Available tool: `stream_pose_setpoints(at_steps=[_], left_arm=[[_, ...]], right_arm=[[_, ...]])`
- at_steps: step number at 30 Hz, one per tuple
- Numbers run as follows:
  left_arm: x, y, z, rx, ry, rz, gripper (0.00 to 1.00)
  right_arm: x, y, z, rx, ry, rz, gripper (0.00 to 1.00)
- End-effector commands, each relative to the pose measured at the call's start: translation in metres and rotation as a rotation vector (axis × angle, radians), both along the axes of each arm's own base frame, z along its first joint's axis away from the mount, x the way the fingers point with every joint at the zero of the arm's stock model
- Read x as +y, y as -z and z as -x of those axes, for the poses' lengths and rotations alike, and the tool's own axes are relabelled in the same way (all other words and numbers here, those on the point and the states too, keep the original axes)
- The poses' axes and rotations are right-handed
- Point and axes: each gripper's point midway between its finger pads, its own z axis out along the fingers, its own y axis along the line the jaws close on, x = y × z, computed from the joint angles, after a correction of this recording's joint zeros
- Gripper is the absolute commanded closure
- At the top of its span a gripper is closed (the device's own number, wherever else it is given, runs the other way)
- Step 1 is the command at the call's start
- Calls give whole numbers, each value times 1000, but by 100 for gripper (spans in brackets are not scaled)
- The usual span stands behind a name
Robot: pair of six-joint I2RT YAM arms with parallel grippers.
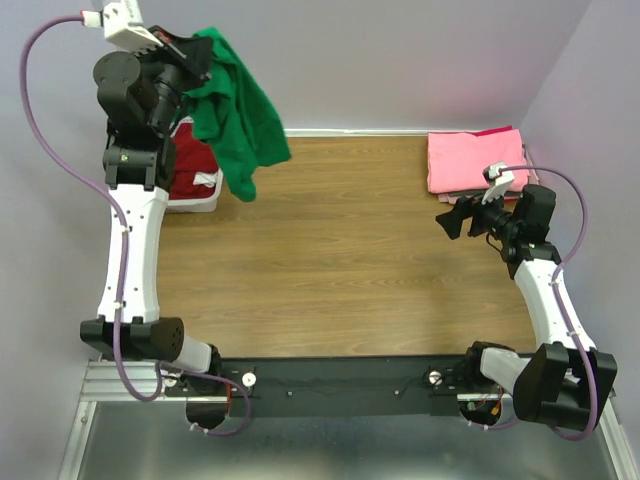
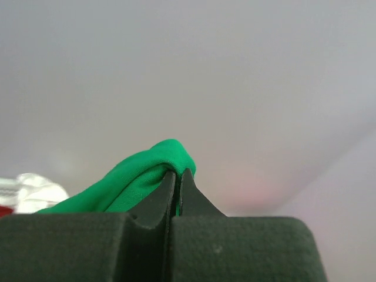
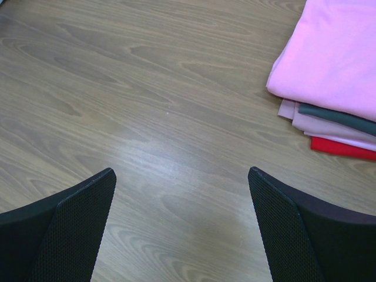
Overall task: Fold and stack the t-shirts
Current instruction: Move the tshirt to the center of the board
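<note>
A bright green t-shirt hangs in the air at the back left, pinched by my left gripper, which is raised high and shut on a fold of it. In the left wrist view the green t-shirt bulges over the closed gripper. A dark red t-shirt lies in the basket below. Folded t-shirts, pink on top, are stacked at the back right; the right wrist view shows the pink stack with grey and red layers beneath. My right gripper hovers open over bare table, in front of the stack.
A white basket stands at the back left under the left arm. The wooden table meets a wall at the back and a wall on the right. The arm bases sit on the near rail.
</note>
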Motion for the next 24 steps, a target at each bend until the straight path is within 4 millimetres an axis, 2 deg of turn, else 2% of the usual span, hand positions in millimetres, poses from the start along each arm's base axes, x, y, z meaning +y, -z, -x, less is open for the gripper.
stream_pose_setpoints(at_steps=[1, 2, 5, 6, 7, 9, 12, 16, 17, 18, 19, 21, 22, 24], left_arm=[[-51, -33, 49, -141, 180, -58, 100], [-69, -31, 59, -143, 238, -57, 100], [-94, -21, 81, -153, 336, -51, 100], [-110, -20, 92, -167, 400, -45, 100], [-118, -5, 98, -141, 431, -41, 100], [-138, -2, 116, -156, 504, -31, 100], [-165, 23, 138, -116, 607, -21, 100], [-199, 44, 164, -79, 720, -19, 100], [-206, 61, 163, -42, 735, -26, 100], [-211, 70, 165, -25, 747, -31, 100], [-218, 92, 166, 22, 762, -36, 100], [-222, 116, 164, 64, 762, -39, 100], [-225, 144, 163, 103, 768, -58, 100], [-228, 174, 162, 127, 779, -113, 88]], right_arm=[[-3, -1, 3, -8, 2, 17, 0], [-3, -1, 2, -9, 1, 18, 0], [-3, -1, 3, -9, 0, 19, 0], [-3, -1, 3, -10, 1, 21, 0], [-4, 0, 3, -10, 4, 23, 0], [-6, -1, 2, -13, 12, 30, 0], [-9, 0, 2, -13, 25, 35, 0], [-12, 0, 1, -15, 34, 42, 0], [-12, 0, 1, -15, 34, 42, 0], [-13, 1, 1, -14, 37, 44, 0], [-14, 1, 1, -14, 38, 43, 0], [-15, 1, 1, -13, 41, 44, 0], [-16, 2, 1, -11, 43, 43, 0], [-17, 3, 1, -9, 44, 43, 0]])
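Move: The board's center, where the green t-shirt already hanging from the left gripper is to go, lies about 25 cm to that gripper's right, some 6 cm back towards the base and roughly 55 cm below. The laundry basket is around 18 cm ahead of the gripper, 15 cm to its left and 48 cm below. From the open right gripper, the board's center is about 26 cm left, 4 cm ahead and 19 cm down. Swing the left gripper away from the basket towards the board's center, about 22 cm right while drawing back some 16 cm, staying high at first and then sinking about 15 cm at a growing pace. Keep the fingers shut on the green t-shirt, let it hang, and turn the hand clockwise by some 45 degrees, tipping the fingertips slightly down late on. ##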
